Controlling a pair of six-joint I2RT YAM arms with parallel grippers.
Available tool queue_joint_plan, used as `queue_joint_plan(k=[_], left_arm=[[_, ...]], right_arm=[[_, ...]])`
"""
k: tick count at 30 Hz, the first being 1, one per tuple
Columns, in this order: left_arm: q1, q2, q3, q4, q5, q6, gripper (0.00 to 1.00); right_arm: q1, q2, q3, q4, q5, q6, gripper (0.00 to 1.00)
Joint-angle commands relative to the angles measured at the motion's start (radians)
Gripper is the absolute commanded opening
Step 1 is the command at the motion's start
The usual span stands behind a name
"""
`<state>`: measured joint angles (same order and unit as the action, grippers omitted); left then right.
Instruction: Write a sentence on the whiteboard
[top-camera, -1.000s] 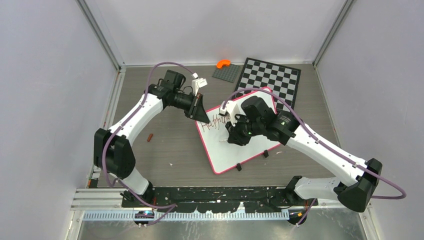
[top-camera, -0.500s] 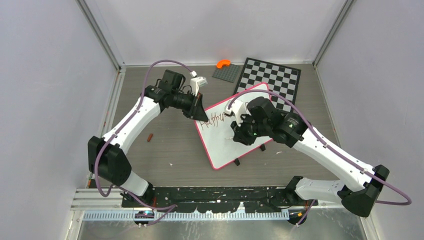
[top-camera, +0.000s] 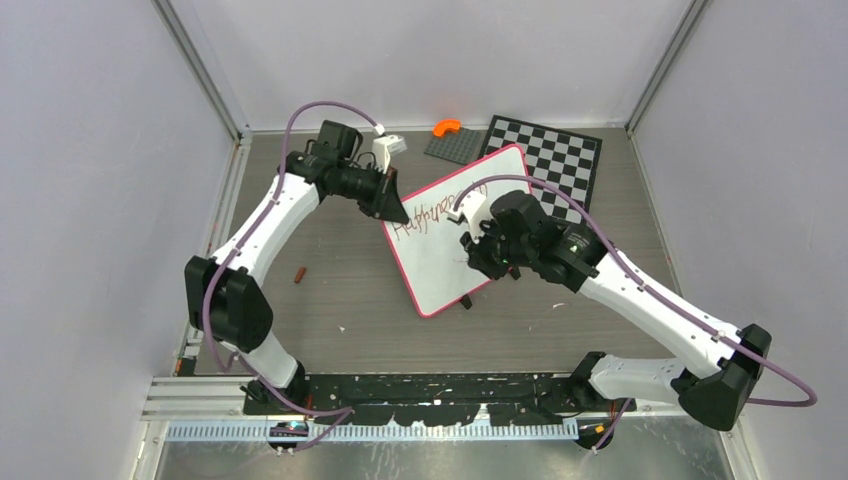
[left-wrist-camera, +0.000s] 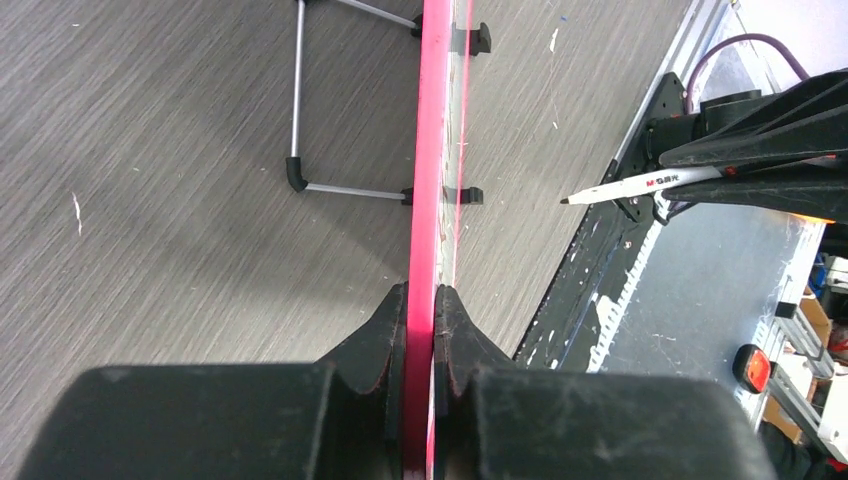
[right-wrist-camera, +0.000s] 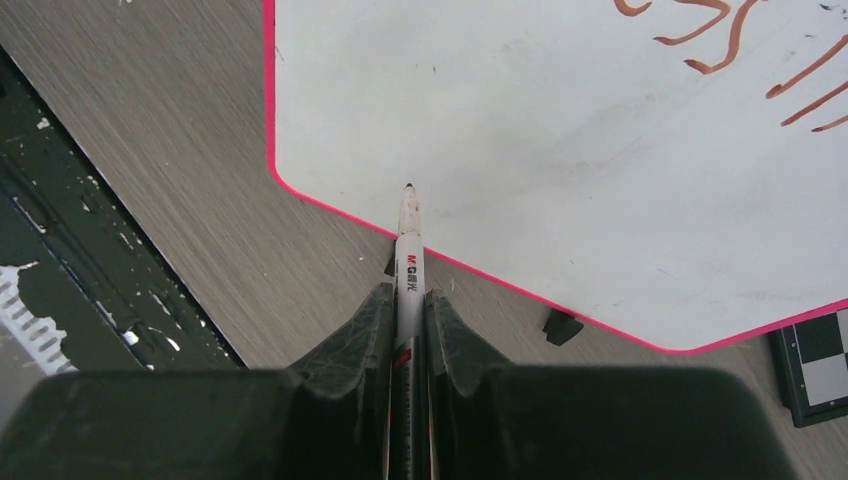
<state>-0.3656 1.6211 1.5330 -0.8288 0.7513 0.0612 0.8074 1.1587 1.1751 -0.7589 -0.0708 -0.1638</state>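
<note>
The whiteboard, white with a pink frame, lies slanted mid-table. My left gripper is shut on its left corner. In the left wrist view the pink frame runs edge-on between the closed fingers of the left gripper. The sentence is one red-brown handwritten word along the board's upper edge, its end hidden by my right arm; strokes show in the right wrist view. My right gripper is shut on a white marker. The marker points at the board's blank lower part, tip apart from the surface.
A checkered chessboard lies behind the whiteboard at the back right. A grey baseplate with an orange piece sits beside it. A small red-brown cap lies on the table left of the board. A thin metal leg sticks out behind the board.
The left gripper has drawn the whiteboard back and to the left, turning it. More letters of the word show now. The right gripper with the marker has shifted back along with it.
</note>
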Motion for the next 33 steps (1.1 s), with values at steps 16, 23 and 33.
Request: queue_joint_plan(k=[16,23,33], left_arm=[[0.116,0.182,0.134,-0.17,0.055,0.235,0.0],[0.116,0.224,0.151,-0.203,0.082,0.281,0.0],[0.116,0.247,0.164,-0.207,0.101,0.272,0.0]], right_arm=[[-0.004,0.091,-0.106,0.426,-0.043,0.076,0.0],[-0.004,0.137,-0.094,0.442,-0.122,0.099,0.0],[0.032,0.198,-0.045,0.432,-0.106,0.1,0.0]])
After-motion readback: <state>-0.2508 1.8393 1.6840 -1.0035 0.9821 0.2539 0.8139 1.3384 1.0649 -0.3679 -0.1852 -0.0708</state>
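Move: Up and to the left lies the right hand's goal, the blank spot on the whiteboard below the first written word, about 5 cm ahead of that hand, 10 cm left and 8 cm below. The red-brown writing is about 11 cm ahead, 9 cm left and 4 cm below; the board's lower left corner is some 1 cm back, 9 cm left and 14 cm below. From the left hand, the blank spot lies about 5 cm back, 5 cm right and 8 cm below. Carrying the marker, still gripped tip-down, the right hand sweeps about 7 cm left while sinking 4 cm and reaching 3 cm forward, rolling some 10 degrees left side up, and brings the tip close to the board below the first word. The left hand keeps its pinch on the board's top edge near the left corner and eases it forward, left and down, mostly early on. ##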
